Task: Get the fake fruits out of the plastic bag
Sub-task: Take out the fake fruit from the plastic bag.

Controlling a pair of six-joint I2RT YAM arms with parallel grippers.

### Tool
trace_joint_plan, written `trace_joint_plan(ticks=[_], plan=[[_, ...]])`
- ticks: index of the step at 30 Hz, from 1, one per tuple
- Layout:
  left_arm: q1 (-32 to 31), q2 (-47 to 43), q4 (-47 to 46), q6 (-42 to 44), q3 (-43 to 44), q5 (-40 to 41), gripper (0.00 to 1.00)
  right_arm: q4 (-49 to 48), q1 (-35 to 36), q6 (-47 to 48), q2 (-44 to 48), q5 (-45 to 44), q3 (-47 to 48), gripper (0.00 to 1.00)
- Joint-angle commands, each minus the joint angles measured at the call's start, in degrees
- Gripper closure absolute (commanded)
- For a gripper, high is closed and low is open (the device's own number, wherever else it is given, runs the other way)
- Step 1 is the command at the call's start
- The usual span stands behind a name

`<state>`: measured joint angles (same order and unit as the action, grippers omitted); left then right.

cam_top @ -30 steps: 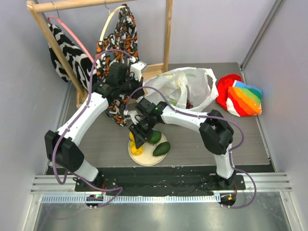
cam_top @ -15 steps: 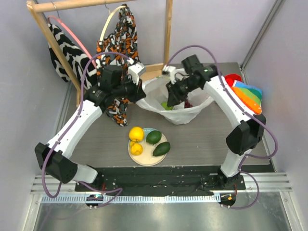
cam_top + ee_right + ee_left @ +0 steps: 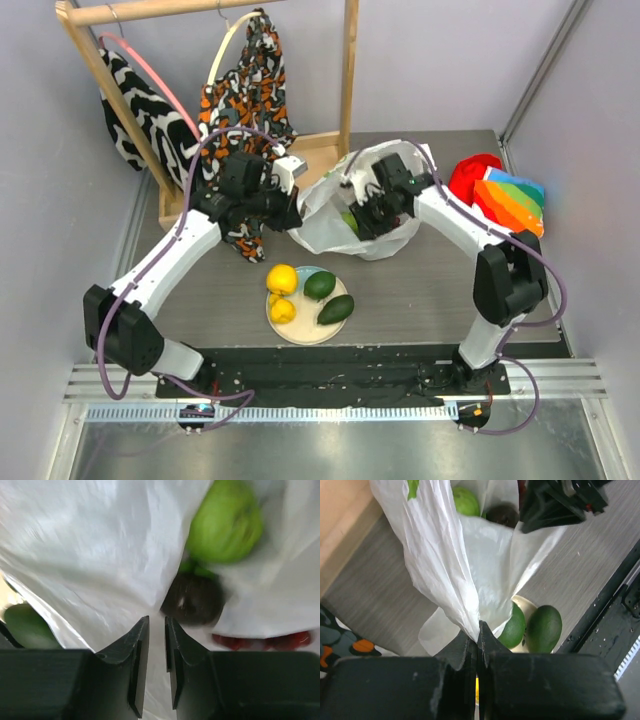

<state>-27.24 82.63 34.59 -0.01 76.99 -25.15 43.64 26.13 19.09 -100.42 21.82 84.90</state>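
Observation:
The white plastic bag [image 3: 392, 240] lies behind the plate, and my left gripper [image 3: 292, 203] is shut on its left edge [image 3: 470, 605], holding the mouth up. My right gripper [image 3: 363, 217] reaches into the bag. Its jaws [image 3: 156, 622] stand a narrow gap apart with nothing gripped, just short of a dark fruit [image 3: 195, 600]. A light green lime [image 3: 227, 522] lies beyond it, and something red [image 3: 260, 641] shows to the right. On the round plate [image 3: 310, 333] sit two yellow lemons [image 3: 283, 277] and two dark green avocados [image 3: 336, 310].
A red and rainbow-striped cloth [image 3: 500, 200] lies at the back right. A wooden clothes rack [image 3: 348, 70] with patterned garments [image 3: 245, 90] stands at the back left, its base [image 3: 315, 150] right behind the bag.
My right gripper left the plate, swung back to the bag and dropped into its mouth, its jaws narrowing. The left gripper kept its hold on the bag's edge.

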Motion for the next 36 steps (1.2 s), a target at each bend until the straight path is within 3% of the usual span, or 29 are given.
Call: trace_joint_plan(ticks=[1,5,11,15,21,26,32,36], plan=[[0.26,-4.31,0.30,-1.40,-3.24,1.15,1.00,-1.81,0.06,-0.29,11.46,-5.39,-14.65,0.73],[0.17,-5.02,0.13,-1.31,-5.44,1.15,1.00,2.41,0.06,2.26,16.13,-4.42,-17.50,0.73],[0.17,-4.23,0.48,-1.04,-5.01,-0.69,1.00,0.93,-0.03,3.41,11.75,-2.75,-5.82,0.69],[0.18,-3.62,0.30,-2.80,-3.26,-1.31,1.00,-2.15,-0.11,3.76,4.90,-3.89,2.79,0.57],[0.18,-2.38,1.80,-1.93,0.18,-1.66,1.00,-2.42,-1.43,-4.76,-7.41,-7.40,11.32,0.48],[0.17,-4.23,2.85,-0.87,-1.49,-2.10,1.00,-3.12,-1.61,-9.42,-12.15,-9.87,13.97,0.42],[0.18,-5.20,2.85,-0.96,-2.55,-2.98,1.00,-3.47,-1.70,-13.11,-15.33,-11.37,15.73,0.21],[0.26,-5.20,2.94,-0.96,-2.81,-3.15,1.00,-3.47,-1.61,-14.25,-17.52,-9.61,16.43,0.13]])
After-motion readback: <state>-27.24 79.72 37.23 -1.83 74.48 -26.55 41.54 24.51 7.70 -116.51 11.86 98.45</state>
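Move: Inside the bag, the green fruit lies about 5 cm ahead of the right hand, 2 cm to its left and some 7 cm below. At a similar depth, the dark fruit sits roughly 1 cm ahead and 2 cm to the right, while the red grapes are about 5 cm ahead and 9 cm to the right. From the left hand, the green fruit is some 14 cm right, 3 cm ahead and 16 cm below. Dipping back and to the right first, the right hand then arcs up and forward about 15 cm and sinks again by the green fruit, ending some 8 cm ahead of its start and 4 cm lower. It turns about 15 degrees clockwise while its fingers spread wide. The left hand keeps pinching the bag's edge, easing back about 2 cm and dipping briefly. ##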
